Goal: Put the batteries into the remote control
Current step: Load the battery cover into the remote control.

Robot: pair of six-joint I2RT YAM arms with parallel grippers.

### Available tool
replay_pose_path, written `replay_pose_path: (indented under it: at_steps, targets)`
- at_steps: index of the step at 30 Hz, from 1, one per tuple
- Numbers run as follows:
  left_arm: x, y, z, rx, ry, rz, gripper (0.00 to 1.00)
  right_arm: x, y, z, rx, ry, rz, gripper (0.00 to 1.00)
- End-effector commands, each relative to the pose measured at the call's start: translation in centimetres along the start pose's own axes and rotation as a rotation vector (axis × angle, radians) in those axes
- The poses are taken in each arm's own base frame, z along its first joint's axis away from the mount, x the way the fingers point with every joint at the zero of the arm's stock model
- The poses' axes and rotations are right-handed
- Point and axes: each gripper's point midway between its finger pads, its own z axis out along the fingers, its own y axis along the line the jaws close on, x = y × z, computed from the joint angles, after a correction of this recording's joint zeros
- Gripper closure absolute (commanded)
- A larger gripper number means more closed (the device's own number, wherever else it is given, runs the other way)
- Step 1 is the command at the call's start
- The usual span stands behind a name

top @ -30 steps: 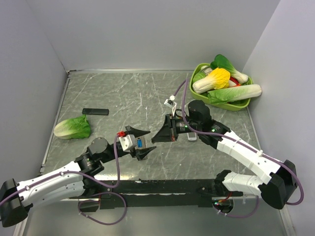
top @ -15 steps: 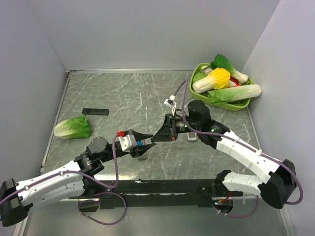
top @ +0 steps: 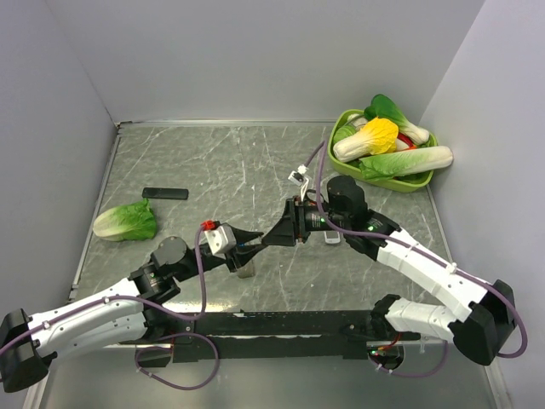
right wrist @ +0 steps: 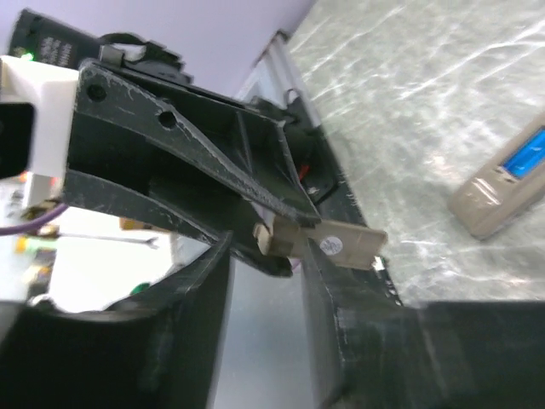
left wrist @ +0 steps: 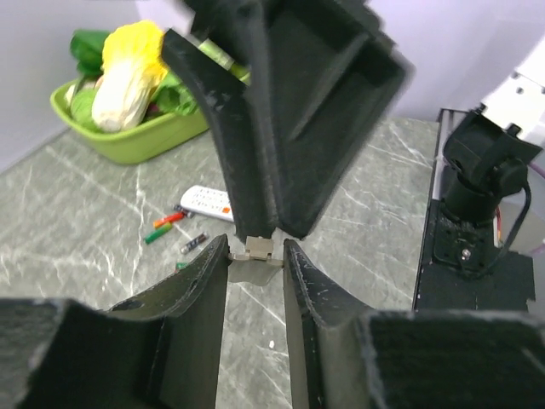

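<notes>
Above the middle of the table my left gripper (top: pixel 255 248) and right gripper (top: pixel 271 239) meet tip to tip. A small beige battery cover (left wrist: pixel 255 249) sits pinched between the left gripper's (left wrist: pixel 255 257) fingertips. In the right wrist view the cover (right wrist: pixel 349 243) juts past my right gripper (right wrist: pixel 266 247), whose jaws stand apart around its end. The remote control (right wrist: pixel 502 183) lies back up on the table with its blue recess showing, partly under the left gripper (top: pixel 247 271). Several batteries (left wrist: pixel 168 223) lie loose on the table.
A wider white remote (left wrist: pixel 209 202) lies by the batteries, beside my right arm (top: pixel 332 238). A green basket (top: pixel 409 181) of vegetables stands at the back right. A lettuce leaf (top: pixel 126 221) and a flat black bar (top: pixel 165 193) lie at the left.
My left gripper has stayed at the right gripper's tips and shut on the beige cover. The right gripper, shut before, has opened its jaws.
</notes>
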Motion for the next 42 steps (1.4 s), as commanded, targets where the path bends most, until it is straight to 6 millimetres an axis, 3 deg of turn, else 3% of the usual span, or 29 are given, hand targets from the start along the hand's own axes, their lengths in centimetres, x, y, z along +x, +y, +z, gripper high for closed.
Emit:
replay_pose_path:
  at_steps: [1, 3, 4, 6, 7, 8, 9, 11, 12, 13, 15, 16, 20, 21, 25, 31, 35, 42]
  targets:
    - [-0.9, 1.7, 0.0, -0.117, 0.002, -0.106, 0.99, -1.8, -0.4, -1.5, 0.113, -0.090, -0.111, 0.36]
    - [-0.2, 2.3, 0.0, -0.179, 0.030, -0.204, 0.99, -2.7, -1.5, -2.3, 0.208, -0.146, -0.144, 0.27]
    - [-0.3, 3.5, -0.1, -0.260, 0.032, -0.241, 0.99, -3.3, -1.3, -3.1, 0.232, -0.184, -0.171, 0.22]
    - [1.7, 4.5, -0.5, -0.376, 0.111, -0.381, 0.99, -4.2, -3.4, -4.7, 0.381, -0.261, -0.194, 0.16]
    - [1.1, 5.5, -0.6, -0.447, 0.109, -0.427, 0.99, -4.8, -3.5, -5.8, 0.423, -0.309, -0.215, 0.14]
    - [1.7, 6.8, -1.2, -0.570, 0.117, -0.519, 0.99, -5.0, -4.1, -6.4, 0.465, -0.331, -0.234, 0.13]
    - [4.3, 7.2, -2.1, -0.652, 0.224, -0.541, 0.99, -4.8, -5.0, -7.0, 0.506, -0.349, -0.236, 0.06]
    - [4.2, 8.4, -2.6, -0.789, 0.238, -0.631, 0.99, -5.4, -5.8, -8.4, 0.574, -0.422, -0.270, 0.00]
    - [6.6, 8.4, -4.0, -0.870, 0.347, -0.642, 0.99, -4.6, -7.2, -8.5, 0.602, -0.425, -0.263, 0.00]
    - [6.2, 8.8, -4.0, -0.927, 0.336, -0.689, 0.99, -5.4, -7.0, -9.2, 0.609, -0.500, -0.278, 0.00]
    - [7.4, 9.3, -4.7, -1.028, 0.359, -0.752, 0.99, -4.0, -8.6, -9.0, 0.611, -0.495, -0.290, 0.00]
    - [7.1, 9.5, -4.3, -1.030, 0.364, -0.757, 0.99, -4.6, -8.5, -9.4, 0.613, -0.546, -0.309, 0.00]
    - [8.8, 10.4, -4.2, -1.082, 0.465, -0.791, 0.99, -3.2, -11.2, -9.5, 0.690, -0.506, -0.329, 0.00]
    - [10.3, 10.1, -3.9, -1.071, 0.533, -0.816, 0.99, -2.9, -11.8, -9.4, 0.707, -0.492, -0.324, 0.00]
    - [12.5, 11.1, -3.6, -1.112, 0.609, -0.858, 0.99, -1.9, -13.7, -8.7, 0.740, -0.443, -0.310, 0.00]
    - [15.9, 10.7, -2.7, -1.160, 0.702, -0.905, 0.99, -1.0, -15.0, -7.8, 0.736, -0.420, -0.296, 0.00]
    - [18.2, 10.5, -4.0, -1.269, 0.798, -0.877, 0.99, -0.4, -15.6, -7.2, 0.734, -0.384, -0.289, 0.00]
    - [19.1, 9.5, -3.1, -1.278, 0.849, -0.833, 0.99, 0.5, -16.4, -6.5, 0.728, -0.337, -0.274, 0.00]
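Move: The grey remote control, where the left hand's battery cover is to go, lies bay side up on the table about 8 cm ahead of that hand, 6 cm to its left and some 24 cm below. At table height too, the red and green battery pair is about 18 cm ahead and 9 cm right, the white remote roughly 19 ahead and 20 right. From the right hand, the grey remote control is about 8 cm ahead, 8 cm left and 24 below. The battery cover, still pinched in the left fingers, is carried down some 19 cm, forward about 10 and a little left towards the grey remote control's open bay, while the left wrist swings from pointing right to pointing forward and steeply down. The right hand, already off the cover, opens fully and backs away right, forward and down, turning clockwise. ##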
